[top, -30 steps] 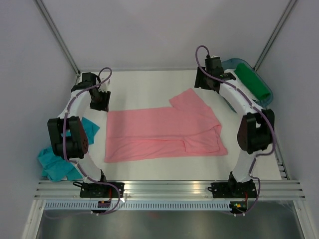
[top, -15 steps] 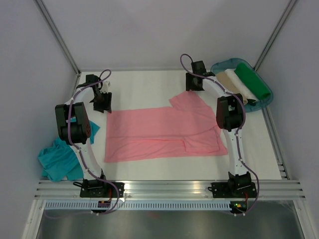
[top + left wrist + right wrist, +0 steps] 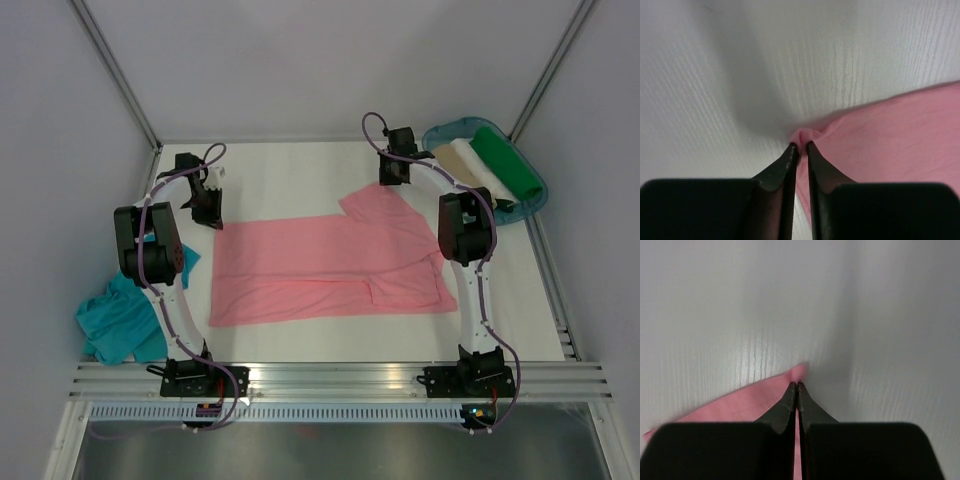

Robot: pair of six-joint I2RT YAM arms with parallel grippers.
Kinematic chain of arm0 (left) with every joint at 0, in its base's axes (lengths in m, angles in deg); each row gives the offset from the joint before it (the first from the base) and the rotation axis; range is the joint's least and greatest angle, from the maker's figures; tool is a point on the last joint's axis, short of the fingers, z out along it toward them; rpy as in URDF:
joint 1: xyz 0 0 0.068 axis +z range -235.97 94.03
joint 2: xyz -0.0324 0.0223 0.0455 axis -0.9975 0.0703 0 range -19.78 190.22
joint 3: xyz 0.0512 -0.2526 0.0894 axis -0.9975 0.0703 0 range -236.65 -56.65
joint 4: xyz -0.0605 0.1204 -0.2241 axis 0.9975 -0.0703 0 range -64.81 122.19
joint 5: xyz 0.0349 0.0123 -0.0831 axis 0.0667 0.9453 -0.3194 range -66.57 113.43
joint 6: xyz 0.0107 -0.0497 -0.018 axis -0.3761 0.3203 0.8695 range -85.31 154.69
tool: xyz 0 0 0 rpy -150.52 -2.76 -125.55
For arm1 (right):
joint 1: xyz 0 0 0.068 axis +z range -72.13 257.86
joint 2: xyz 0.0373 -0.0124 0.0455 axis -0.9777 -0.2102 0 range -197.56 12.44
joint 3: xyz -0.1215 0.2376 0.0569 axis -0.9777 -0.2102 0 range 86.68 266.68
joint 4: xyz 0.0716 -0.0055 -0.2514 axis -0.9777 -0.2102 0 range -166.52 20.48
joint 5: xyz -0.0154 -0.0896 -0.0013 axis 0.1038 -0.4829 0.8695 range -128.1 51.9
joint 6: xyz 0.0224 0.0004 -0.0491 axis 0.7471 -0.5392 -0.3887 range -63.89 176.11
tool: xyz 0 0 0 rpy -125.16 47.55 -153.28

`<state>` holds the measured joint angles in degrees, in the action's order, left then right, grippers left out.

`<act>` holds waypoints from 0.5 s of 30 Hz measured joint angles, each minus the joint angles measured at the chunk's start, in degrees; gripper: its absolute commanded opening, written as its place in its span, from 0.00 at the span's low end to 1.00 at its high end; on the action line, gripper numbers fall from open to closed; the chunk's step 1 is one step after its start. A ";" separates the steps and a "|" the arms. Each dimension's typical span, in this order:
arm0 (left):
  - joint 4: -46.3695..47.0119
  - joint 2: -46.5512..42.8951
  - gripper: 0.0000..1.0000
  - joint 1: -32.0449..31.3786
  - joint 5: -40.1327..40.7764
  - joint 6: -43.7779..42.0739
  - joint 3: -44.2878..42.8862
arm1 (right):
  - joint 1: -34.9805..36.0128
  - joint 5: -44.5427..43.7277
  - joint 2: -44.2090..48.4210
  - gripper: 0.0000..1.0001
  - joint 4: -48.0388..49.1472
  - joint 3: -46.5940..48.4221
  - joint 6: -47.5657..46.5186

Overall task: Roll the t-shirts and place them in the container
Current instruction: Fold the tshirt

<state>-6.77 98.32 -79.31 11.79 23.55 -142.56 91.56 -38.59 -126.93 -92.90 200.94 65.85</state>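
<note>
The salmon pink t-shirt point(image 3: 320, 265) lies flat and folded lengthwise in the middle of the white table. My left gripper point(image 3: 214, 220) is shut on its far-left corner; the left wrist view shows the gripper point(image 3: 801, 146) pinching a small bunch of pink fabric point(image 3: 890, 135). My right gripper point(image 3: 386, 184) is shut on the far sleeve corner; in the right wrist view the gripper point(image 3: 798, 385) clamps the pink tip point(image 3: 740, 405). The teal blue t-shirt point(image 3: 118, 318) lies crumpled at the table's left edge, beside the left arm.
A teal plastic tray point(image 3: 445, 127) at the back right holds a green roll point(image 3: 505, 160), a white roll point(image 3: 482, 168) and a beige roll point(image 3: 458, 155). An aluminium rail point(image 3: 340, 378) runs along the near edge. Grey walls enclose the table.
My right arm has swung in from the tray side, and its gripper now sits on the sleeve corner. My left arm has raised its elbow. The pink shirt has not visibly moved.
</note>
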 measured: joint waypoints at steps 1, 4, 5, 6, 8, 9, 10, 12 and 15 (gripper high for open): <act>0.13 0.00 0.08 0.00 -0.57 -0.28 0.04 | 0.02 0.33 0.48 0.00 0.52 -0.90 0.11; 1.33 -0.09 0.02 0.00 -1.68 -0.70 0.59 | 0.02 0.98 2.14 0.00 0.94 -3.54 0.52; 2.05 -0.35 0.02 0.00 -2.14 -0.94 1.25 | 0.02 1.16 2.86 0.00 0.96 -4.52 0.66; 2.67 -0.70 0.02 0.00 -2.38 -1.14 1.86 | 0.04 1.27 3.82 0.00 0.98 -6.01 0.85; 4.66 -2.36 0.02 0.00 -2.62 -2.49 4.35 | 0.04 1.62 6.10 0.00 1.09 -9.14 1.22; 5.14 -3.37 0.02 0.00 -2.64 -3.23 5.60 | 0.07 1.77 7.74 0.00 1.14 -11.26 1.44; 5.49 -4.24 0.02 0.00 -2.67 -3.82 6.60 | 0.09 2.03 9.64 0.00 1.49 -13.49 1.70; 6.45 -6.80 0.02 0.00 -3.06 -5.60 9.14 | 0.09 2.27 14.05 0.01 2.12 -18.12 2.51; 7.52 -10.69 0.02 -0.02 -3.93 -8.33 12.09 | 0.09 2.51 21.11 0.00 3.17 -24.15 3.32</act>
<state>0.75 87.63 -79.33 7.86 15.22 -130.47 91.65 -36.08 -105.82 -89.73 176.79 69.17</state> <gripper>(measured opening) 0.030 0.007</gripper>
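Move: The left fingers stand around the pink shirt's far left corner, right at their pads, with its near left corner about 27 cm back and level sideways, and the teal shirt some 20 cm back and 16 cm left. The right fingers already hold the sleeve tip; from that hand the pink shirt's near right corner lies roughly 36 cm back and 16 cm right, and the blue basket about 4 cm ahead and 29 cm right, all near table height. The left fingers close the rest of the way and pinch the pink shirt's far left corner, then ease it back and up about 2 cm each, turning some 10 degrees clockwise. The right keeps its shut hold on the sleeve tip and draws it back about 8 cm towards the shirt's near side, first level, then rising some 5 cm. ##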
